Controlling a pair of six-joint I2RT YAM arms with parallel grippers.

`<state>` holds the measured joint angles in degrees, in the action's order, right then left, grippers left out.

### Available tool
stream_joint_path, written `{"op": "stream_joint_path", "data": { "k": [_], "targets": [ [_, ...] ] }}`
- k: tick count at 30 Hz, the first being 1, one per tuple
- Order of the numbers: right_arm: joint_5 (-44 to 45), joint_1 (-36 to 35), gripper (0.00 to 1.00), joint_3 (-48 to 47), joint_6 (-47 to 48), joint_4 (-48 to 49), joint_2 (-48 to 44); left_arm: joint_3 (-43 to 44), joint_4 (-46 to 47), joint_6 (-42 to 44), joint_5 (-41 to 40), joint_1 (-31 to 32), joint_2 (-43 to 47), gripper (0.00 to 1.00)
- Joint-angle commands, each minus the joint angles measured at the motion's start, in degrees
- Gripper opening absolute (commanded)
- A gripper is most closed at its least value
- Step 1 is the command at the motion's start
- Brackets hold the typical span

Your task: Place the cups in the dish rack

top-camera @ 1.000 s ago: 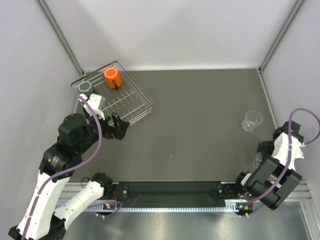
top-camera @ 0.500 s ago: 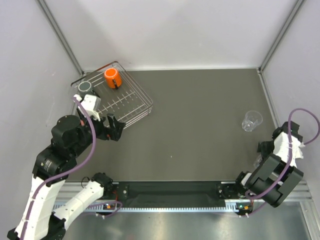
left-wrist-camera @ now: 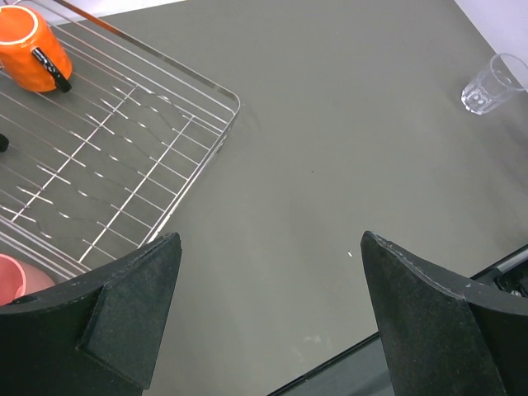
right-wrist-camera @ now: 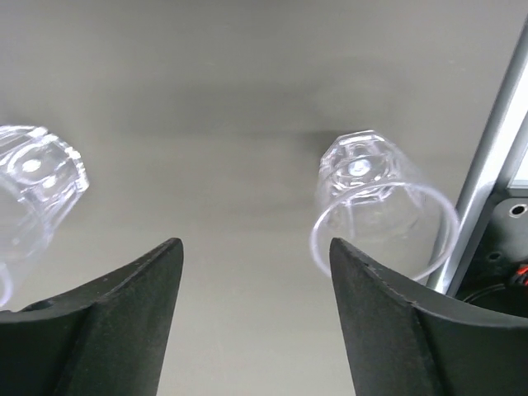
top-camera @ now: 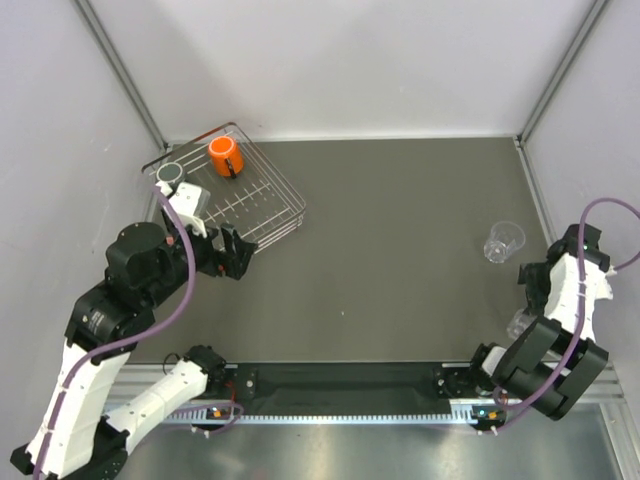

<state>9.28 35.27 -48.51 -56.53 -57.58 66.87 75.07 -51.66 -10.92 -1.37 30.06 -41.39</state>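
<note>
The wire dish rack (top-camera: 262, 210) sits at the table's far left and holds the orange mug (top-camera: 226, 155) and the dark grey cup (top-camera: 170, 174). My left gripper (top-camera: 237, 255) hovers open and empty just off the rack's near corner; its view shows the rack (left-wrist-camera: 177, 136) and mug (left-wrist-camera: 31, 49). One clear tumbler (top-camera: 504, 241) stands at the right. A second tumbler (top-camera: 519, 322) is half hidden by my right arm. My right gripper (top-camera: 528, 287) is open between the two tumblers. One tumbler (right-wrist-camera: 381, 210) is just beyond its right finger and the other tumbler (right-wrist-camera: 31, 194) is off to its left.
A pink rounded thing (left-wrist-camera: 21, 279) shows at the rack's near side, mostly cut off. The metal rail (right-wrist-camera: 495, 157) of the table's near edge runs close beside the near tumbler. Grey walls close in the left, back and right sides.
My right arm has lifted and swung toward the far side, uncovering more of the near tumbler. My left arm swayed left and came back, staying open near the rack's corner.
</note>
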Motion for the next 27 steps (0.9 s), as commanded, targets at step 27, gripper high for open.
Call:
{"op": "stream_joint_path", "data": {
  "k": [27],
  "targets": [
    [8.3, -4.9, 0.90, -0.4, -3.1, 1.7, 2.6, 5.4, -0.5, 1.7, 1.1, 1.7, -4.8, 0.95]
  ]
}}
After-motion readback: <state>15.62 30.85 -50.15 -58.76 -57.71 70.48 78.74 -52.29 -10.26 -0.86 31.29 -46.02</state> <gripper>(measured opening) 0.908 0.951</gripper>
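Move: The near glass, the likely target, stands about 6 cm back and 3 cm left of the right hand, its middle some 6 cm lower. The far glass is roughly 13 cm ahead and 5 cm left of that hand, at the same height as the near one. From the left hand, poised high by the dish rack, the near glass lies some 62 cm to the right, 8 cm back and 32 cm below. The empty right hand first lifts up and forward about 2 cm each way, clear of the near glass, while its fingers spread from partly open to nearly full width, one finger to the front and the other to the back. It then turns round and sinks some 2 cm while drawing back about 1.5 cm towards the near glass, the fingertips tilting some five degrees back and rightward and ending beside the rim without a visible grip, while the empty, open left hand eases slightly right and forward. ##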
